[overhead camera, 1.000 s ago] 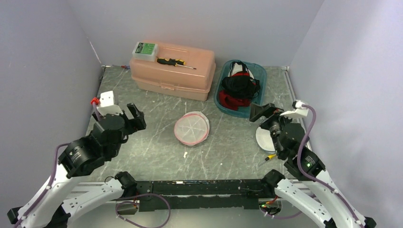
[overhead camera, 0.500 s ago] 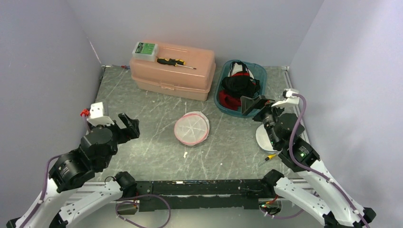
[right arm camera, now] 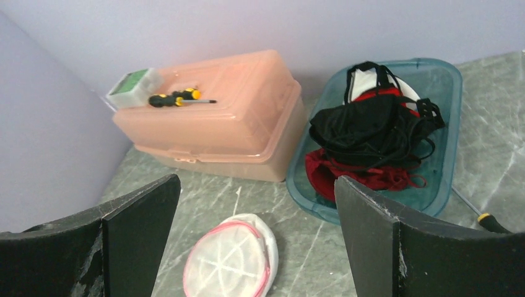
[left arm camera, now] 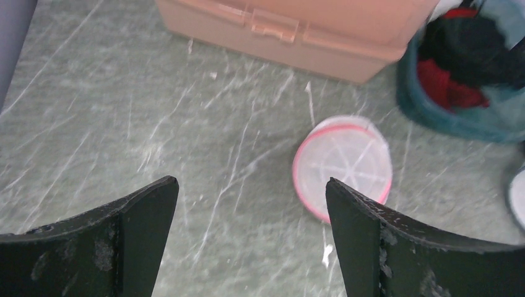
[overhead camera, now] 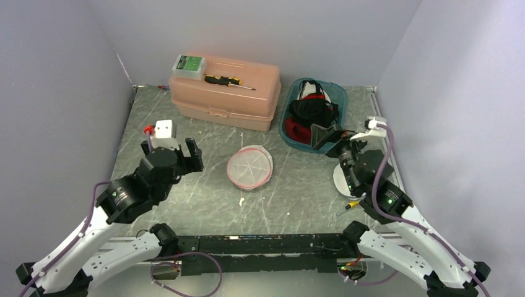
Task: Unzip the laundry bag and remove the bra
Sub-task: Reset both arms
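Note:
The laundry bag (overhead camera: pixel 249 167) is a round white mesh pouch with a pink rim, lying flat mid-table; it also shows in the left wrist view (left arm camera: pixel 343 166) and the right wrist view (right arm camera: pixel 230 260). Its zip looks closed, and no bra can be made out inside it. My left gripper (overhead camera: pixel 176 153) hovers open to the left of the bag, nothing between its fingers (left arm camera: pixel 249 184). My right gripper (overhead camera: pixel 337 139) hangs open to the bag's right, near the teal bin, also empty (right arm camera: pixel 257 181).
A peach toolbox (overhead camera: pixel 226 93) stands at the back with a green-labelled box (overhead camera: pixel 189 64) and a screwdriver (overhead camera: pixel 229 80) on top. A teal bin (overhead camera: pixel 296 140) holds black and red garments. A white plate (overhead camera: pixel 342 180) and a yellow-handled tool (overhead camera: pixel 351 203) lie under the right arm.
My left arm first drew back towards the left wall, then swung forward and right, closer to the bag. The right gripper shifted left and back towards the teal bin. Both stayed open.

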Controlling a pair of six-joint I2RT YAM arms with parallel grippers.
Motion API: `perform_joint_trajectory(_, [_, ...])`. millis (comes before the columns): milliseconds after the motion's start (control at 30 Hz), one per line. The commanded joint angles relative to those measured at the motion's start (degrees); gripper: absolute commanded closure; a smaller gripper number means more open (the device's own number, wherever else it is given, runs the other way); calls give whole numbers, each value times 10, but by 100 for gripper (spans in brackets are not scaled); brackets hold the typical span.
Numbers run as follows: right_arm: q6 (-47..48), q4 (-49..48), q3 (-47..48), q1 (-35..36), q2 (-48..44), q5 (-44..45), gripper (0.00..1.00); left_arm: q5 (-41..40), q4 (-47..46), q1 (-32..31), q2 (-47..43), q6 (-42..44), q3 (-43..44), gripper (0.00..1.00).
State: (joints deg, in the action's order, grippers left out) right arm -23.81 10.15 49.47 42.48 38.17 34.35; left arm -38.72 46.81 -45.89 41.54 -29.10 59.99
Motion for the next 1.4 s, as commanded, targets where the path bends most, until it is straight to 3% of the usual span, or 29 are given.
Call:
perform_joint_trajectory(0, [31,-66,-23,18,-57,8,0,-25,-132,0,-78,21,-50,6])
perform_joint_trajectory(133, [-77,32,-16,18,-34,51,0,29,-178,0,-109,44,-104,6])
perform_joint_trajectory(233, [-89,113,-4,17,23,79,0,84,-136,0,-44,35,-82,6])
perform_joint_trajectory(333, [-113,192,16,16,95,131,0,85,-108,0,-3,-2,-66,6])
perform_joint_trajectory(433, [-155,268,63,16,150,158,0,88,-164,0,-14,-4,-84,6])
perform_joint_trajectory(533, [-158,256,72,17,154,177,0,122,-202,0,1,33,-98,6])
perform_joint_trajectory(733, [-129,188,92,9,156,196,0,154,-190,0,59,-16,-101,6])
perform_joint_trajectory(933, [-137,196,102,9,156,173,0,119,-167,0,28,-87,-135,6])
perform_joint_trajectory(1100, [-137,248,87,9,100,178,0,39,-63,0,15,-124,-106,6])
perform_joint_trajectory(1367, [-55,171,10,11,-34,123,0,53,-24,1,54,-74,-48,6])
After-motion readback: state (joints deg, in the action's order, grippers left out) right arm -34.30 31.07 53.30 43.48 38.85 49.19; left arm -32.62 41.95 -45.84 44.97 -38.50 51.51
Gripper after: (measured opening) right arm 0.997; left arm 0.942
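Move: Both hands hover empty. The pink-rimmed laundry bag lies roughly 18 cm to the left hand's right, 7 cm ahead and 27 cm below; the toolbox is about 30 cm ahead of that hand and 7 cm right. From the right hand, the bag lies about 24 cm left, 3 cm ahead; the teal tub with the bra is some 25 cm straight ahead, the white bag level with the hand, 15 cm to its right, all roughly 30 cm below. Down first, and abruptly: after a slight rise the right hand drops about 12 cm, fingertips tipping down, then climbs most of the way back while drifting 5 cm right and turning clockwise. The left hand swings right and down about 7 cm each way, then comes halfway back left, ending tipped slightly down. Both grippers stay wide open in free air. ##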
